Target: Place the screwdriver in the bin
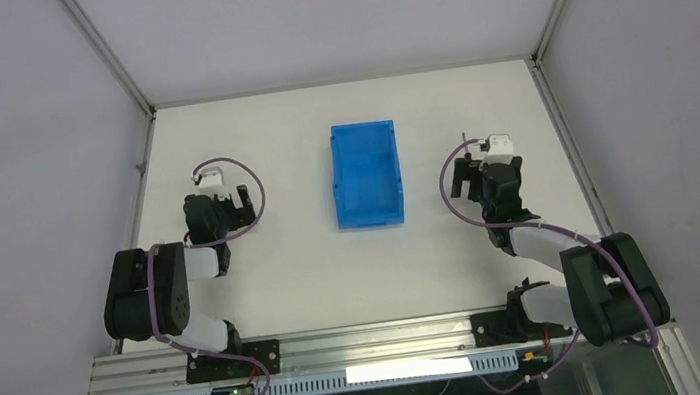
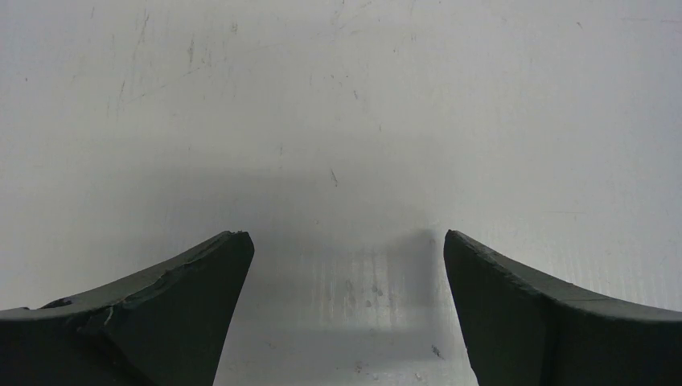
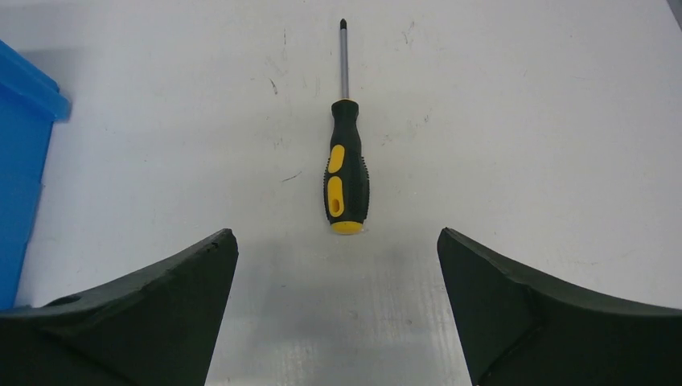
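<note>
The screwdriver [image 3: 347, 169], with a black and yellow handle and a thin metal shaft, lies on the white table with its tip pointing away. My right gripper [image 3: 336, 243] is open and empty, just behind the handle's butt end, the jaws spread wider than the handle. In the top view the right gripper [image 1: 486, 171] hides most of the tool; only the shaft tip [image 1: 463, 135] shows. The blue bin [image 1: 372, 217] stands at the table's middle, left of the right gripper; its corner shows in the right wrist view [image 3: 20, 161]. My left gripper [image 1: 221, 205] is open and empty over bare table [image 2: 348, 241].
The white table [image 1: 366, 276] is framed by metal rails and grey walls on the left, right and back. The bin stands between the two arms.
</note>
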Action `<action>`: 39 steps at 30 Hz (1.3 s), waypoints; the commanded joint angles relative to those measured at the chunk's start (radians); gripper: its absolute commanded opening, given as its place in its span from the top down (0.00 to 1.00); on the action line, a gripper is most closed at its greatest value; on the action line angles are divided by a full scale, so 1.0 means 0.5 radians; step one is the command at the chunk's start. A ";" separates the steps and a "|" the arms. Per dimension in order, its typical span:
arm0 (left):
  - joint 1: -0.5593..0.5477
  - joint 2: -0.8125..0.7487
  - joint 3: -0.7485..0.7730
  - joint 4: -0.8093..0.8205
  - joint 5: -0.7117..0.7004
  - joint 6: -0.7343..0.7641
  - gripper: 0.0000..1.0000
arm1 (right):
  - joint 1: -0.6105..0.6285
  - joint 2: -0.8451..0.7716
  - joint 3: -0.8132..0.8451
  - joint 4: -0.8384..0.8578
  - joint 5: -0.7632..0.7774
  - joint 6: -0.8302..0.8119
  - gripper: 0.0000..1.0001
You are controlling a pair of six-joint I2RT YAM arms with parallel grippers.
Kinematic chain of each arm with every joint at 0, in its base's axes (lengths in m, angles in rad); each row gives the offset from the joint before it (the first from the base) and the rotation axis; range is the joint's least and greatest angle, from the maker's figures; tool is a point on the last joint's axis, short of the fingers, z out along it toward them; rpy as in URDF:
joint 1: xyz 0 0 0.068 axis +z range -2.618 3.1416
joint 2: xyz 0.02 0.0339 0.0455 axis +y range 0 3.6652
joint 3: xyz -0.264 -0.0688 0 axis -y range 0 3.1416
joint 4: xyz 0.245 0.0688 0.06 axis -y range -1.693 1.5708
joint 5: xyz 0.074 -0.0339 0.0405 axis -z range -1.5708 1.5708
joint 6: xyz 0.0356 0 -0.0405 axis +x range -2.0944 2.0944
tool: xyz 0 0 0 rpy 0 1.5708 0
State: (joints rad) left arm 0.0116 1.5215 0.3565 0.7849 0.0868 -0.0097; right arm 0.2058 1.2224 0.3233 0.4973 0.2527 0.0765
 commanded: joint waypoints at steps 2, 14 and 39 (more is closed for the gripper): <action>-0.020 -0.029 0.042 0.053 -0.008 -0.005 0.01 | 0.009 0.013 0.051 0.101 0.105 0.034 0.00; -0.020 -0.030 0.043 0.053 -0.008 -0.005 0.01 | 0.006 -0.073 0.731 -0.783 0.037 0.100 0.00; -0.020 -0.032 0.042 0.054 -0.007 -0.005 0.01 | -0.149 1.534 2.164 -2.309 -0.133 0.143 0.31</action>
State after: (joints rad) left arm 0.0116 1.5215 0.3565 0.7849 0.0868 -0.0097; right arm 0.1329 1.9522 1.3685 -0.6540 0.1810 0.1539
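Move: The screwdriver lies with its middle about 9 cm ahead of the right hand, laterally in line with it and some 6 cm below, shaft pointing away. The bin stands about 8 cm ahead of that hand and 25 cm to its left, its middle 4 cm lower. From the idle left hand the screwdriver is roughly 58 cm to the right, 5 cm farther out and 4 cm lower. Right hand arcs up, about 6 cm forward and down over the screwdriver handle, pitching 45 degrees, fingers narrowing. ##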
